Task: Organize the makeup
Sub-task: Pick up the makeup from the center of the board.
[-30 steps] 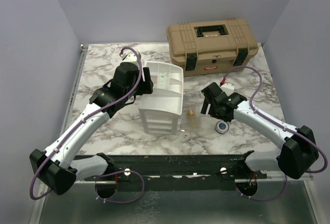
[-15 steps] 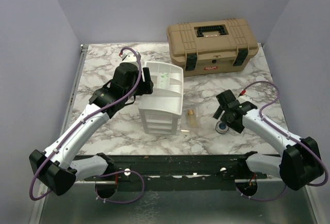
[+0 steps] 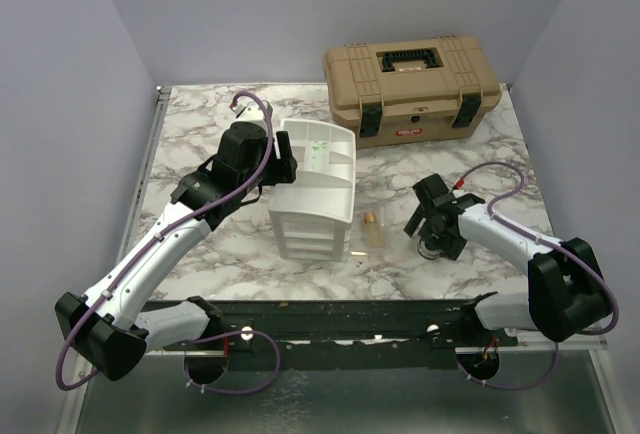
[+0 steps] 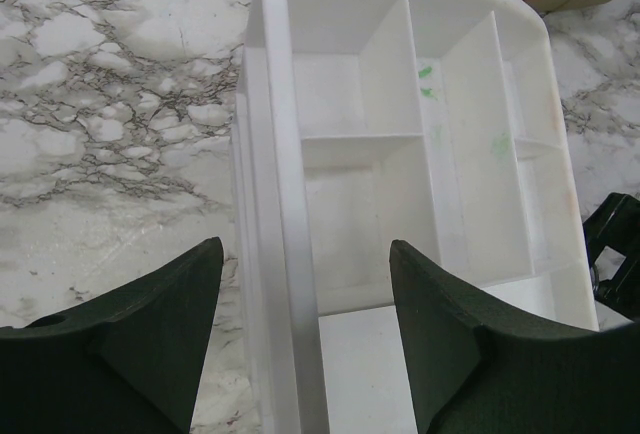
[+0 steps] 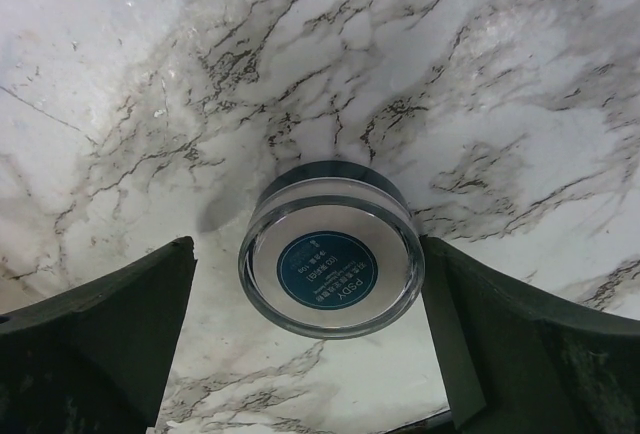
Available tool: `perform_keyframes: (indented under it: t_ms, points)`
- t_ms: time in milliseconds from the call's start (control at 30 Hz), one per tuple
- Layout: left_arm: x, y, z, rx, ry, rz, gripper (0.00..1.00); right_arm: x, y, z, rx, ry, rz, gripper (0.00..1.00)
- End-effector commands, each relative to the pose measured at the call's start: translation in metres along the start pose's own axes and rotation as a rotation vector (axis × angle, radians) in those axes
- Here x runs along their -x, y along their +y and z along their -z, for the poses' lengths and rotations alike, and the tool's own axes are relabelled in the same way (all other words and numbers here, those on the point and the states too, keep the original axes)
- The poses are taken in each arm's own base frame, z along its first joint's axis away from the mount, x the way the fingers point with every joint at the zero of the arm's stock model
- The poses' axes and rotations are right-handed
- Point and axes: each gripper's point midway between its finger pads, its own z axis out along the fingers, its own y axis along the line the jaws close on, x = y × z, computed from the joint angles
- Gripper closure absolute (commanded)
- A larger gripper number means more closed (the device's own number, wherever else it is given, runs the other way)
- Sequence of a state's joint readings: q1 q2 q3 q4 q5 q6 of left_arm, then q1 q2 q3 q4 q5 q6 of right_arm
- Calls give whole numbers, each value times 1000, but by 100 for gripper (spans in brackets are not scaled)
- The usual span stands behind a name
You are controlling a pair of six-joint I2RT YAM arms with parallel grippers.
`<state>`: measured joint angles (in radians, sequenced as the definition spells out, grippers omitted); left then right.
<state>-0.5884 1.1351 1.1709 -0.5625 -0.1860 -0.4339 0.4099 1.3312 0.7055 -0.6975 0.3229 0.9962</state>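
Note:
The makeup in view is a round clear compact [image 5: 330,264] with a blue centre label, lying flat on the marble, and a small clear piece with a tan end [image 3: 372,230] beside the drawer unit. My right gripper [image 5: 308,246] hangs straight over the compact, open, with one finger on each side of it and neither touching. In the top view the compact [image 3: 431,249] peeks out from under the right gripper [image 3: 430,226]. My left gripper [image 4: 305,249] is open and straddles the left wall of the white drawer unit [image 4: 270,154] without touching it; in the top view the left gripper [image 3: 284,160] sits at the unit's left rim.
The white drawer unit [image 3: 330,216] stands mid-table, its divided top tray [image 4: 455,134] bare except for green smudges. A tan toolbox [image 3: 410,89] stands shut at the back right. Purple walls close in both sides.
My right gripper came down and slightly toward the near edge, from above and just behind the compact to close over it, and its jaws widened. The left arm has not moved.

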Motion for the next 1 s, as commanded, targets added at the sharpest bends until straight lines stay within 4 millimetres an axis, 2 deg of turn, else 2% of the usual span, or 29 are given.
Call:
perform_keyframes:
  t_ms: [0, 233, 433, 633, 967]
  points:
    - [-9, 0, 7, -19, 37, -6, 31, -9, 2, -7, 19, 39, -54, 4]
    - [-11, 1, 6, -13, 39, -7, 31, -8, -1, -8, 34, 17, -100, 19]
    - [-9, 3, 5, -1, 35, -18, 31, -7, -5, -10, 1, 10, -120, 21]
    - [-11, 1, 3, -7, 44, -17, 31, -9, 3, -9, 64, 24, -127, 34]
    - [-9, 3, 5, -1, 34, -12, 31, -6, 7, -8, 99, 15, -114, 46]
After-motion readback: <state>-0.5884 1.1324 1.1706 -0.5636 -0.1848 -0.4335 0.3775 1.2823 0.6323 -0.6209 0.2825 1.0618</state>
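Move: The makeup jar stands between the right hand's open fingers, its middle about 1 cm below the hand point and 1 cm nearer the base, level sideways. The open clear drawer lies some 12 cm to the left and 2 cm farther out; the white organizer is about 21 cm left and 5 cm ahead. From the left hand the jar lies roughly 25 cm right, 7 cm back and 23 cm below. The right hand settles about 1 cm down around the jar and closes its fingers, pinching its sides. ##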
